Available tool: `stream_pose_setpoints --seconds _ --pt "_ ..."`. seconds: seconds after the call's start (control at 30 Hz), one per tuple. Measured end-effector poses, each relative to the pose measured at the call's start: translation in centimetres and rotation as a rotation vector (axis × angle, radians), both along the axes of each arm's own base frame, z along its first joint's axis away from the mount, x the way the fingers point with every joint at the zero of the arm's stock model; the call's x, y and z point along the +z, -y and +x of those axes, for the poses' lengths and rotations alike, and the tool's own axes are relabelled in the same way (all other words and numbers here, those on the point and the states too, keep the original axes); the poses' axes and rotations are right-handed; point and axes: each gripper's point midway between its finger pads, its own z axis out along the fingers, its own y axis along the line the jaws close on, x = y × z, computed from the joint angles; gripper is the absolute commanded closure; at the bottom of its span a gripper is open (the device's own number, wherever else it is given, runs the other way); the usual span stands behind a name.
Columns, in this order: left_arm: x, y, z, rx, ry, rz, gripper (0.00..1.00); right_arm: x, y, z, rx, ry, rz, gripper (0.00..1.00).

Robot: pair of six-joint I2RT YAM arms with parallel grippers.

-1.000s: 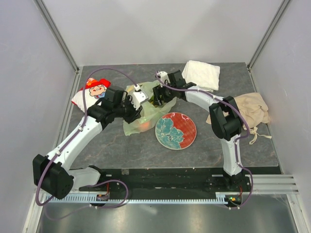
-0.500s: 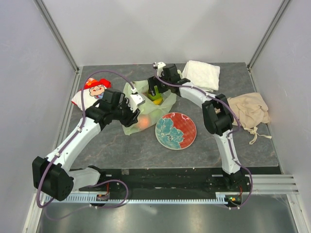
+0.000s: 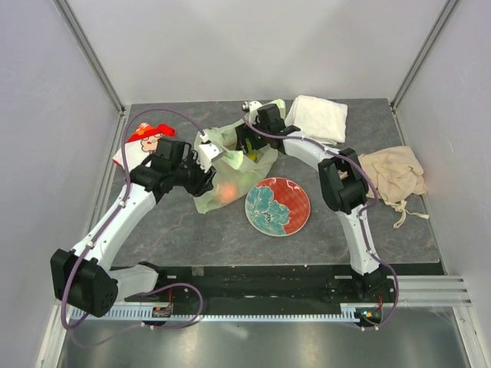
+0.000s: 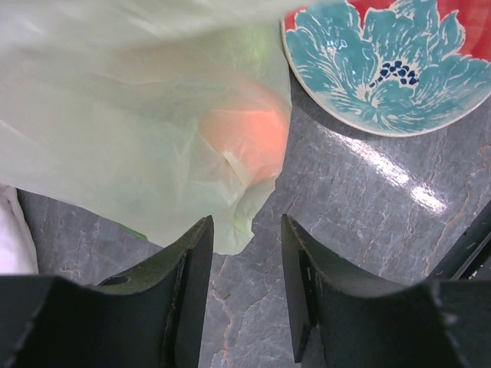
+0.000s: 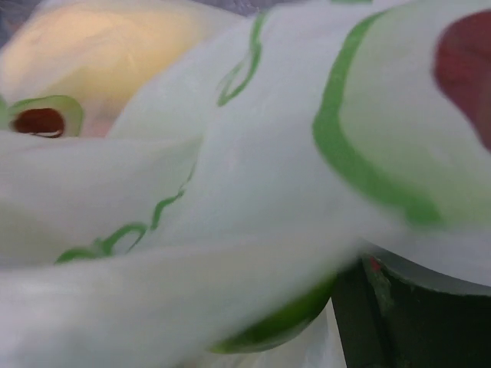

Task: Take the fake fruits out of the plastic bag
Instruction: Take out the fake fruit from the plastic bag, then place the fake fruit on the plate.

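The pale-green plastic bag [image 3: 230, 170] lies crumpled left of the table's middle. An orange fruit [image 3: 225, 192] shows through its near end, and also in the left wrist view [image 4: 245, 138]. My left gripper [image 3: 209, 178] is open and empty at the bag's left side; in its wrist view [image 4: 245, 234] the bag's edge [image 4: 115, 115] just reaches its tips. My right gripper [image 3: 244, 144] is pushed into the bag's far mouth. Bag film [image 5: 230, 192] fills its wrist view. A green fruit [image 5: 284, 326] lies beside one finger [image 5: 399, 322], and a yellowish fruit [image 5: 100, 46] shows through the film.
A red-and-teal flowered plate [image 3: 277, 205] lies just right of the bag and also shows in the left wrist view [image 4: 383, 69]. A red-and-white snack packet [image 3: 142, 138] is at the far left, a white folded towel [image 3: 317, 116] at the back, and a beige cloth [image 3: 391, 172] at the right.
My right gripper has moved back, deeper into the bag's mouth. My left gripper has shifted slightly back and left, and the bag has bunched up between them.
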Motion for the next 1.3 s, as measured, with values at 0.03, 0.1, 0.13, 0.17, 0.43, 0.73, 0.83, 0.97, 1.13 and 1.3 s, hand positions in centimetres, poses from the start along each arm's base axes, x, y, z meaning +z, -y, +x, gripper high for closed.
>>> stream_pose_setpoints --seconds 0.03,0.1,0.13,0.17,0.43,0.73,0.83,0.97,1.13,1.3 --pt "0.1 -0.1 0.1 0.005 0.002 -0.003 0.52 1.1 0.2 -0.4 0.005 0.004 0.007 0.42" --pt "0.2 -0.2 0.5 0.014 0.012 -0.008 0.52 3.8 0.8 -1.1 0.011 0.022 0.021 0.42" --pt "0.3 -0.2 0.7 0.018 0.016 -0.013 0.52 5.8 1.1 -1.5 0.016 0.042 0.035 0.42" --pt "0.4 -0.1 0.8 0.021 0.02 -0.019 0.52 7.9 1.4 -1.9 0.023 0.065 0.051 0.41" --pt "0.9 -0.5 3.1 0.107 0.024 -0.099 0.5 20.0 3.8 -5.4 0.095 0.18 0.165 0.41" --pt "3.1 -0.7 4.6 0.148 0.071 -0.15 0.49 10.9 10.8 -14.8 0.143 -0.076 0.004 0.41" --pt "3.5 -0.8 5.0 0.157 0.084 -0.16 0.48 10.1 13.2 -19.7 0.203 -0.089 -0.051 0.4" --pt "3.7 -0.8 5.1 0.16 0.089 -0.167 0.48 10.4 14.1 -22.8 0.289 -0.043 -0.1 0.4" --pt "3.9 -0.5 5.0 0.15 0.084 -0.185 0.48 6.6 14.0 -23.0 0.346 -0.085 -0.151 0.39" --pt "3.9 -0.4 5.0 0.148 0.084 -0.188 0.48 1.9 13.0 -22.4 0.376 -0.171 -0.186 0.36"
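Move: The right hand is down in the bag's mouth with its fingers already around the green fruit; the plate it is bound for lies about 25 cm back and 10 cm to its right, some 4 cm lower. Still in the bag, the yellow fruit shows about 5 cm back from that hand, straight behind, and the pink fruit some 18 cm back and 9 cm left. From the empty left hand the plate is roughly 26 cm right, 5 cm back and 15 cm below. The right hand keeps its grip on the green fruit and lifts it quickly, about 20 cm up out of the bag's mouth, already easing back and right; it then swings on back and right while sinking, some 23 cm back and 13 cm right in all, turning mostly counter-clockwise by about 20 degrees and still going down over the plate, fingers shut on the fruit. The left hand, half open and holding nothing, moves forward about 5 cm and up 4 cm beside the bag's left side. ##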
